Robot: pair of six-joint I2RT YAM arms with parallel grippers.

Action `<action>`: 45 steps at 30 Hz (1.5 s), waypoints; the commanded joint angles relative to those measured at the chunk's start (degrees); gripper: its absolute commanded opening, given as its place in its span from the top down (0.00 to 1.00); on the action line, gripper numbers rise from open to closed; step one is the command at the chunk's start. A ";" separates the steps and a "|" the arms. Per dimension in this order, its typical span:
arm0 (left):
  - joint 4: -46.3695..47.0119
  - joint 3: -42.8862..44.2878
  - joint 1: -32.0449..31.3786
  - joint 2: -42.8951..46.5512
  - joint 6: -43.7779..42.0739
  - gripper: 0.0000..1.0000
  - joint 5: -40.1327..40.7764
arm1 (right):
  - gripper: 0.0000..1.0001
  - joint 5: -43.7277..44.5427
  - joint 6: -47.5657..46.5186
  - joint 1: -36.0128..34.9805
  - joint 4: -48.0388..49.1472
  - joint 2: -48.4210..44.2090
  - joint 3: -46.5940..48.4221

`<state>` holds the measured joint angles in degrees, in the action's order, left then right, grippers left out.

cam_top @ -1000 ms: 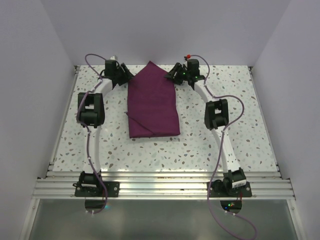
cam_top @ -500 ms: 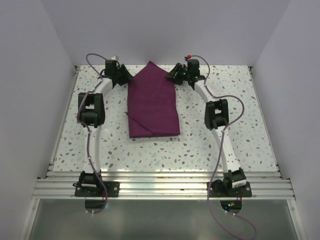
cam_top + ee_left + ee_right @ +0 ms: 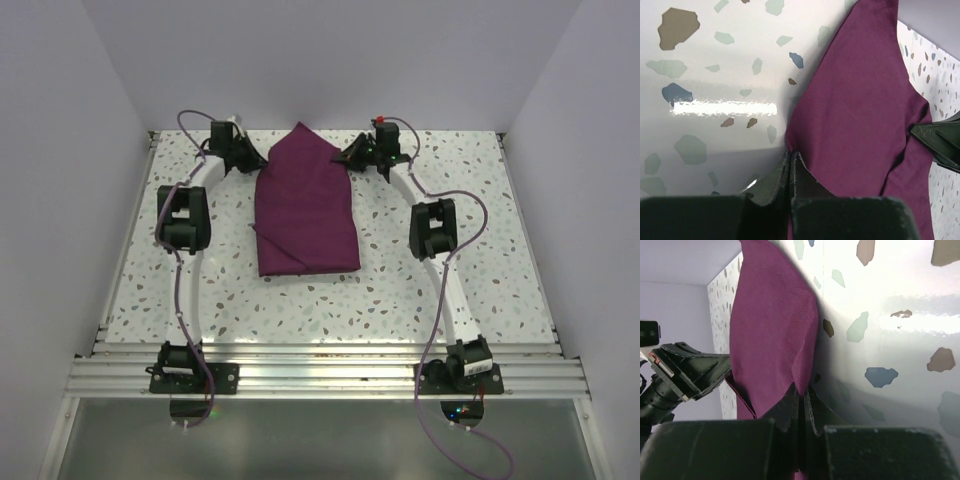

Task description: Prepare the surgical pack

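The surgical pack's plum-purple cloth [image 3: 305,210] lies folded on the speckled table, with its pointed end toward the back wall. My left gripper [image 3: 252,160] sits at the cloth's far left edge. In the left wrist view the gripper [image 3: 791,152] is shut, and the edge of the cloth [image 3: 860,110] runs in between its tips. My right gripper [image 3: 348,156] is at the far right edge. In the right wrist view it [image 3: 803,387] is shut on a raised fold of the cloth [image 3: 770,325]. Each wrist view shows the other gripper across the fabric.
The terrazzo table [image 3: 430,290] is boxed in by pale walls on the left, right and back. An aluminium rail [image 3: 320,375] runs along the near edge by the arm bases. Purple cables [image 3: 180,290] trail along both arms.
Both grippers have gone from open to shut on the cloth's far edges. The arms have barely moved, and the cloth lies where it was.
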<state>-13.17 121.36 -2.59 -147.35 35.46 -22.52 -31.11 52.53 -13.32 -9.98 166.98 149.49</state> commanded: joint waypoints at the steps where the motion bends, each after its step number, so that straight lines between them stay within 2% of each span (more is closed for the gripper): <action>1: -0.72 -1.55 0.30 6.19 1.10 1.00 -3.40 | 1.00 -3.51 0.91 -0.30 -0.82 -5.69 -1.21; 11: -4.49 -14.39 0.22 19.97 -4.25 1.00 -5.34 | 1.00 -8.00 -1.20 -0.48 -8.12 -21.24 -13.42; 18: -7.74 -19.49 0.04 27.11 -7.69 1.00 -6.83 | 1.00 -10.81 -1.47 -0.74 -15.33 -25.20 -14.39; 27: -10.91 -30.46 -0.92 38.88 -11.99 1.00 -7.36 | 1.00 -10.90 -8.05 -0.92 -20.16 -35.92 -27.93; 34: -10.30 -39.44 -1.36 48.28 -11.38 1.00 -7.80 | 1.00 -10.90 -9.29 -0.92 -22.10 -40.67 -33.29; 45: -12.14 -48.66 -2.95 55.24 -12.17 1.00 -6.92 | 1.00 -10.37 -9.90 -1.00 -24.47 -45.60 -41.21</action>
<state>-24.21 74.91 -4.95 -95.50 25.19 -28.77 -40.05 43.40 -14.24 -32.56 125.78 109.01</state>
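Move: Both grippers already pinch the far part of the purple cloth. From the left, the cloth's near left corner lies about 37 cm back, barely 1 cm right and a little below; the small side flap is some 22 cm back and 2 cm left, and the far peak about 13 cm ahead and 10 right. From the right, the near right corner lies about 37 cm back and 5 right, the peak some 12 ahead and 13 left. Keep both grippers shut on the cloth and draw them together back over it, towards its near edge: left about 22 cm, right about 18 cm. Lift most of the way early, to roughly 11–13 cm up, then carry on back nearly level. Swing the left wrist some 13 degrees clockwise, the right about as far counter-clockwise while its fingers tip further down. ##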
